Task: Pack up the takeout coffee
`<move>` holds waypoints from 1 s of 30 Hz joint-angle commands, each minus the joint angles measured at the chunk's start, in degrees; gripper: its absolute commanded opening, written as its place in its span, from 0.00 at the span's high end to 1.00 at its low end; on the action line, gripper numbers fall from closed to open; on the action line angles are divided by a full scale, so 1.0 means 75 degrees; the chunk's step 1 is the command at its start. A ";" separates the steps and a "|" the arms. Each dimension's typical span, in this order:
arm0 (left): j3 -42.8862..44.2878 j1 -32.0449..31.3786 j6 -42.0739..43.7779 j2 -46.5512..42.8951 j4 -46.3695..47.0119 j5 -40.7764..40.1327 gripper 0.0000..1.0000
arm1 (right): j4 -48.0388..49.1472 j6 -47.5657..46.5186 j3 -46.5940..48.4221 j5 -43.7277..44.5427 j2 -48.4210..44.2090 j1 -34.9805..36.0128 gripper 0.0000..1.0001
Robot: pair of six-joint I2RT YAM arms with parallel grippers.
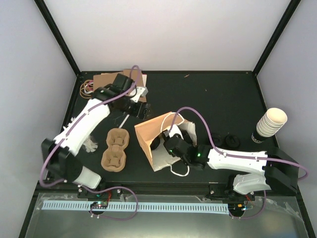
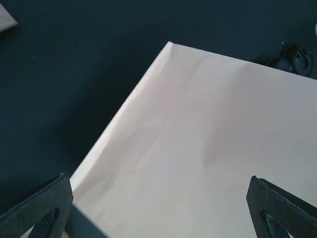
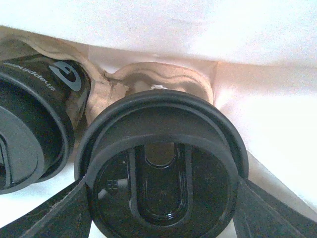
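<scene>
A brown paper bag (image 1: 148, 130) stands upright mid-table, its white inside open upward. My right gripper (image 1: 170, 145) reaches into its mouth. In the right wrist view that gripper (image 3: 161, 210) is shut on a takeout coffee (image 3: 161, 173), its fingers (image 3: 54, 213) pressed to both sides of the black lid. A second dark cup (image 3: 34, 134) stands to its left, both in a pulp tray (image 3: 148, 77) inside the bag. My left gripper (image 1: 141, 110) hovers open over the bag's far left corner, its jaws (image 2: 161, 213) wide apart above the bag's panel (image 2: 198, 148).
An empty brown pulp tray (image 1: 115, 148) lies left of the bag. A stack of cream lidless cups (image 1: 270, 124) leans at the right edge, with loose black lids (image 1: 230, 140) near it. Rubber bands (image 1: 88, 87) and a cardboard piece (image 1: 105, 79) lie at the back left.
</scene>
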 commanded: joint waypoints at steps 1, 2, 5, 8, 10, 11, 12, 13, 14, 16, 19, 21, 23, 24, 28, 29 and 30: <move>-0.0328 -0.0337 -0.0061 -0.1817 -0.0142 -0.0658 0.01 | -0.0920 -0.0033 0.0635 -0.0458 0.0093 -0.0152 0.68; -0.0433 -0.0502 -0.0033 -0.2337 -0.0062 -0.0652 0.01 | -0.1040 -0.0045 0.0752 -0.0552 0.0119 -0.0204 0.68; -0.0840 -0.1269 -0.0066 -0.3698 0.0403 -0.0703 0.02 | -0.1416 -0.0030 0.1119 -0.0757 0.0276 -0.0301 0.68; -0.1648 -0.2325 -0.0283 -0.4950 0.1453 -0.0956 0.04 | -0.1707 -0.0023 0.1444 -0.0885 0.0469 -0.0382 0.68; -0.2084 -0.3022 -0.0329 -0.5564 0.1998 -0.1037 0.05 | -0.1764 -0.0034 0.1540 -0.0955 0.0563 -0.0416 0.68; -0.2265 -0.3349 -0.0332 -0.5711 0.2161 -0.1170 0.06 | -0.1792 -0.0035 0.1584 -0.0978 0.0599 -0.0426 0.68; -0.2399 -0.3713 -0.0354 -0.5776 0.2260 -0.1368 0.07 | -0.1829 -0.0030 0.1631 -0.0992 0.0634 -0.0436 0.68; -0.2502 -0.4065 -0.0343 -0.5766 0.2309 -0.1713 0.08 | -0.1871 -0.0025 0.1688 -0.1004 0.0678 -0.0443 0.68; -0.2578 -0.4437 -0.0303 -0.5694 0.2315 -0.1920 0.08 | -0.1928 -0.0014 0.1751 -0.1006 0.0716 -0.0453 0.68; -0.2599 -0.5260 -0.0142 -0.5437 0.2233 -0.2845 0.09 | -0.2019 -0.0001 0.1846 -0.1039 0.0798 -0.0472 0.68; -0.2426 -0.6358 0.0170 -0.4961 0.2067 -0.3942 0.10 | -0.2126 0.0022 0.1955 -0.1101 0.0883 -0.0493 0.68; -0.2345 -0.6850 0.0325 -0.4686 0.2007 -0.4409 0.14 | -0.2158 0.0040 0.2007 -0.1122 0.0933 -0.0500 0.68; -0.2291 -0.7167 0.0447 -0.4425 0.2000 -0.4699 0.17 | -0.2159 0.0052 0.2028 -0.1169 0.0967 -0.0515 0.68; -0.2284 -0.7292 0.0486 -0.4297 0.2006 -0.4834 0.18 | -0.2153 0.0066 0.2041 -0.1184 0.0982 -0.0516 0.68; -0.2360 -0.7760 0.0818 -0.3916 0.2213 -0.5213 0.22 | -0.2197 0.0071 0.2087 -0.1262 0.1024 -0.0521 0.68; -0.2373 -0.7813 0.0897 -0.3838 0.2258 -0.5221 0.23 | -0.2228 0.0073 0.2103 -0.1275 0.1028 -0.0529 0.68; -0.2422 -0.7841 0.0973 -0.3774 0.2319 -0.5181 0.23 | -0.2248 0.0073 0.2115 -0.1282 0.1022 -0.0529 0.68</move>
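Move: The paper bag's near handle, a white loop hanging out on the near side, lies about 23 cm back from the left hand, 13 cm to its right and some 12 cm lower. The second cup in the bag stands about 12 cm back and 2 cm right of that hand; the loose carrier, 16 cm back and 17 cm left. From the right hand, already gripping a lidded cup, the carrier cell is just below, and the second cup 7 cm left and 3 cm back. The bag's near handle is approached by the open left hand, which swings back some 23 cm around the bag's left side, first rising about 15 cm, then sinking about 8 and veering right. It rolls roughly 50 degrees until the fingers point more rightward and flatter, narrowing a little. The right hand keeps its grip on the cup inside the bag and eases it left, up and forward by a couple of centimetres each. ##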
